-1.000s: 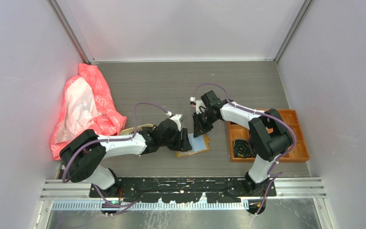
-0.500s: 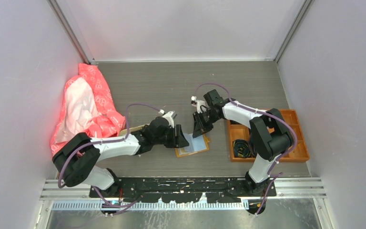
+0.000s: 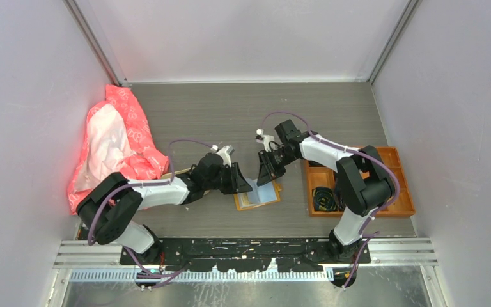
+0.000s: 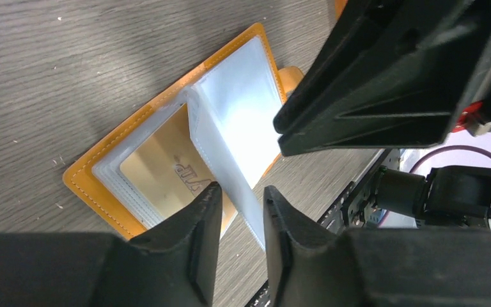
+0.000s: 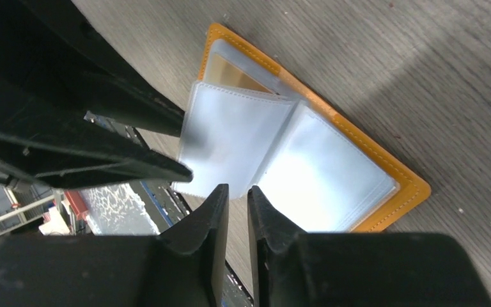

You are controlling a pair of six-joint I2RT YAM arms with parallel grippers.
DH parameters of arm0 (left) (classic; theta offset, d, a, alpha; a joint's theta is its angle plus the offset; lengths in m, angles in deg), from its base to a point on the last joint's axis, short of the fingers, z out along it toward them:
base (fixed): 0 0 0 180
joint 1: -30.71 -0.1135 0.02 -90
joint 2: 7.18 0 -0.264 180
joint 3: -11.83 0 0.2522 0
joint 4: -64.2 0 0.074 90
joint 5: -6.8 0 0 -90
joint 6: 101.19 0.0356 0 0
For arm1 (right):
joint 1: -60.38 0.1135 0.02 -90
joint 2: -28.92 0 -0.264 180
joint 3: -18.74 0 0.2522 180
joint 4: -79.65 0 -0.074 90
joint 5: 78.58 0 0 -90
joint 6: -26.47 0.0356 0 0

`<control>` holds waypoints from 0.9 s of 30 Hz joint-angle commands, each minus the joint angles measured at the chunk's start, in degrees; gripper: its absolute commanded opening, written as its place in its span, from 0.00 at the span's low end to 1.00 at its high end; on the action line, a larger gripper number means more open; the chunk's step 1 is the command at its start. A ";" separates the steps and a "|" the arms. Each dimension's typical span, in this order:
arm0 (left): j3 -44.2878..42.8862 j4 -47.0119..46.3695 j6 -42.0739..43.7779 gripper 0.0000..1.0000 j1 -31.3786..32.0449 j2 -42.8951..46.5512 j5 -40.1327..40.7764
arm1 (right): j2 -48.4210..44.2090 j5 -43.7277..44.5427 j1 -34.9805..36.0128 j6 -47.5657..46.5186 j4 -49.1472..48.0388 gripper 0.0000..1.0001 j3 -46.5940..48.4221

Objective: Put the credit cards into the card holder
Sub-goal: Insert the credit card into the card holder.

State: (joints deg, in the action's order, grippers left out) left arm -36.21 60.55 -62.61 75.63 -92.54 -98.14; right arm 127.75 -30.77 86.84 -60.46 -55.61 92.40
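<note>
The mustard-orange card holder [image 3: 257, 195] lies open on the table between both arms. Its clear plastic sleeves [image 5: 319, 166] are fanned out. A gold card [image 4: 160, 173] printed "VIP" sits inside one sleeve on the holder's left half. One sleeve leaf [image 4: 230, 128] stands raised, its lower edge between the fingers of my left gripper [image 4: 241, 187], which stands open around it without pinching. My right gripper [image 5: 237, 188] hovers over the holder's far edge, its jaws a thin gap apart with nothing between them. No loose credit cards show.
An orange compartmented box [image 3: 396, 192] with black coils [image 3: 323, 198] stands right of the holder, beside the right arm. A pink and white bag [image 3: 115, 144] lies at the left wall. The two grippers [image 3: 241, 184] [image 3: 263, 178] hang close together.
My left gripper has pulled back a little to the left and its jaws have narrowed around the raised sleeve. The right jaws have parted slightly.
</note>
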 commanded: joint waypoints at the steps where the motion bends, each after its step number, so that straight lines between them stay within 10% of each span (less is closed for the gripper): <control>1: -1.11 -2.27 -0.37 0.29 -0.81 -0.56 -0.83 | -3.36 -5.89 -0.25 -4.03 1.29 0.26 2.06; 16: -3.07 0.58 0.73 0.10 -1.31 -3.06 -0.90 | -25.20 8.00 9.18 -37.43 -9.48 0.84 -15.04; 27: -2.90 -0.69 -1.03 0.07 -1.42 -4.04 -2.15 | -20.45 27.80 19.02 -36.03 -19.26 0.87 -17.65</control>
State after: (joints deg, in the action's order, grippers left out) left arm -37.50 62.06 -63.18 74.45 -96.21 -98.88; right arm 106.09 -11.14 102.90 -96.19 -68.63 74.04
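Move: Just right of the left hand, about 2 cm away and 1 cm back, the card holder's raised clear sleeve stands between its parted fingers, its middle some 3 cm lower. The gold card lies 3 cm back and 1 cm left of that hand, about 5 cm down. From the right hand the card holder's middle is 4 cm back, 2 cm left, 5 cm below; its clasp tab is 2 cm back, 5 cm right, equally low. Closing its part-open fingers, the left hand pinches the free edge of the sleeve while sinking about 2 cm. The right hand opens wide as it lifts and draws back some 5 cm, then drops again and eases forward a little over the card holder, rolling about 60 degrees around its still left-and-down-pointing fingers until the jaws span the holder's width. ##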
